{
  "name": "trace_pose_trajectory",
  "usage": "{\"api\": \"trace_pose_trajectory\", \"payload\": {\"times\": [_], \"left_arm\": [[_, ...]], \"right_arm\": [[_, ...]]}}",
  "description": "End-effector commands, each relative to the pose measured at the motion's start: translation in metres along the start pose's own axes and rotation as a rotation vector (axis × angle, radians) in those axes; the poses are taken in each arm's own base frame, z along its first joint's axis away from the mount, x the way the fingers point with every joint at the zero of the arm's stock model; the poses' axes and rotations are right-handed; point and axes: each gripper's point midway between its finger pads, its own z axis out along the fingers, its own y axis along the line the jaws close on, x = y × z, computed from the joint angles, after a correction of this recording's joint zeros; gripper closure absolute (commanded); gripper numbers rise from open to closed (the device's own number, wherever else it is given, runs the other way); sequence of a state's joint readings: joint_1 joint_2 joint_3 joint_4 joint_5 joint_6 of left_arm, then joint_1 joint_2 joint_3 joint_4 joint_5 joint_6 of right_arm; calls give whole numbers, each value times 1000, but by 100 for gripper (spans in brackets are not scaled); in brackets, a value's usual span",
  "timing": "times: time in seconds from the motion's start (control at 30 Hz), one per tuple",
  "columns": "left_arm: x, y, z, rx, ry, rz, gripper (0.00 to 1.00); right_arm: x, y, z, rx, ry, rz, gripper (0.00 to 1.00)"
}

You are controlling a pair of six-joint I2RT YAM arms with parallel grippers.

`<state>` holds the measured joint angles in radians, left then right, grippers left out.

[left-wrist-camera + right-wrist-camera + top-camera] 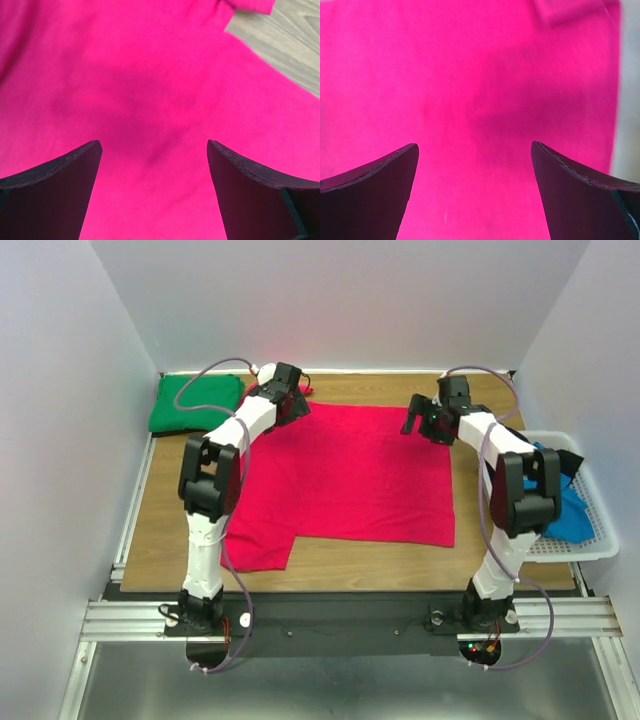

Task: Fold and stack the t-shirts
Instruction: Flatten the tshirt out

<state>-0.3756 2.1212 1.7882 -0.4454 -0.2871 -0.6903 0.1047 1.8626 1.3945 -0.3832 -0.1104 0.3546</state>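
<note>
The crimson red t-shirt lies spread flat across the middle of the table, one sleeve sticking out at the near left. It fills the left wrist view and the right wrist view. My left gripper is open and empty just above the shirt's far left corner. My right gripper is open and empty above the shirt's far right corner. The emerald green t-shirt lies folded at the far left. The bright blue t-shirt lies in the white basket at the right. The black t-shirt shows behind the right arm in the basket.
The wooden table shows along the near edge and beside the shirt. Its bare top also shows in the left wrist view. White walls close in the left, back and right sides.
</note>
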Motion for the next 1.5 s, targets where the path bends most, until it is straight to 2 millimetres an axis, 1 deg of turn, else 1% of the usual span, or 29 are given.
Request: {"api": "trace_pose_trajectory", "payload": {"times": [0.0, 0.03, 0.07, 0.13, 0.17, 0.23, 0.27, 0.33, 0.37, 0.4, 0.5, 0.53, 0.6, 0.7, 0.73, 0.8, 0.83, 0.87, 0.9, 0.93, 0.97, 1.0, 1.03, 1.07, 1.1, 1.2, 1.33, 1.43, 1.47], "left_arm": [[-40, -7, 13, 19, -42, 96, 1], [-44, -9, 18, 26, -45, 98, 1], [-48, -8, 24, 28, -51, 114, 1], [-57, -7, 35, 35, -61, 109, 2], [-60, -6, 40, 39, -61, 118, 1], [-65, -1, 51, 44, -65, 115, 1], [-66, 1, 58, 44, -64, 113, 1], [-69, 10, 65, 45, -46, 102, 1], [-71, 11, 65, 48, -47, 97, 1], [-71, 13, 68, 45, -46, 95, 1], [-78, 12, 69, 57, -69, 107, 1], [-80, 8, 70, 75, -79, 114, 1], [-82, 0, 70, 105, -80, 110, 1], [-84, -5, 71, 126, -80, 114, 1], [-84, -6, 70, 131, -79, 112, 1], [-83, -7, 68, 140, -73, 110, 1], [-81, -9, 67, 150, -64, 111, 1], [-78, -9, 66, 150, -58, 111, 1], [-75, -7, 64, 145, -54, 113, 1], [-72, -5, 64, 132, -49, 114, 1], [-71, -4, 62, 129, -48, 108, 1], [-67, -4, 61, 123, -41, 110, 1], [-60, -2, 58, 112, -34, 115, 1], [-60, -2, 53, 105, -41, 119, 1], [-52, 1, 54, 90, -31, 125, 1], [-44, 1, 54, 79, -20, 134, 1], [-35, 8, 61, 50, 0, 142, 1], [-27, 13, 68, 35, 20, 152, 1], [-25, 13, 71, 35, 26, 155, 1]], "right_arm": [[-28, 14, 22, 2, -49, -101, 0], [-24, 8, 39, 24, -28, -94, 0], [-38, 5, 42, 56, -61, -92, 0], [-46, 4, 54, 71, -75, -98, 0], [-58, -1, 65, 112, -101, -105, 0], [-69, -6, 74, 148, -125, -105, 0], [-78, -12, 85, 176, -142, -103, 0], [-89, -19, 97, 229, -172, -105, 0], [-85, -27, 103, 260, -165, -103, 0], [-100, -28, 102, 278, -203, -96, 0], [-117, -42, 109, 324, -242, -83, 0], [-125, -43, 114, 319, -258, -85, 0], [-128, -41, 122, 295, -252, -106, 0], [-135, -25, 115, 220, -250, -141, 0], [-144, -18, 99, 206, -270, -152, 0], [-138, -18, 87, 205, -252, -174, 0], [-147, -10, 65, 190, -279, -179, 0], [-147, -6, 54, 183, -286, -178, 0], [-124, -12, 55, 192, -235, -174, 0], [-119, -12, 49, 189, -228, -169, 0], [-119, -5, 29, 175, -243, -159, 0], [-93, -10, 33, 186, -189, -157, 0], [-82, -11, 30, 186, -170, -154, 0], [-63, -12, 27, 193, -140, -155, 0], [-55, -13, 27, 205, -127, -153, 0], [-37, -26, 29, 261, -102, -106, 0], [-24, -32, 42, 276, -65, -100, 0], [-19, -45, 54, 326, -45, -115, 0], [-21, -49, 55, 350, -51, -115, 0]]}}
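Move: The pink t-shirt's bunched far-left sleeve lies about 7 cm ahead of the left hand, 4 cm to its left and 9 cm below. The folded green t-shirt is some 24 cm to that hand's left and 4 cm ahead. The pink shirt's far-right corner lies roughly 5 cm ahead of the right hand, 6 cm to its right and 8 cm below; the laundry basket's middle is about 30 cm right and 16 cm back. Over the pink shirt's far side both open hands keep sweeping outward and down. The left swings out about 9 cm, bearing left, then eases back right and sinks further, ending lower and nearer the bunched sleeve. The right runs some 16 cm forward past the far edge, drops about 5 cm and rolls to point its fingers rightward, then lifts, draws back 12 cm and sinks again. ##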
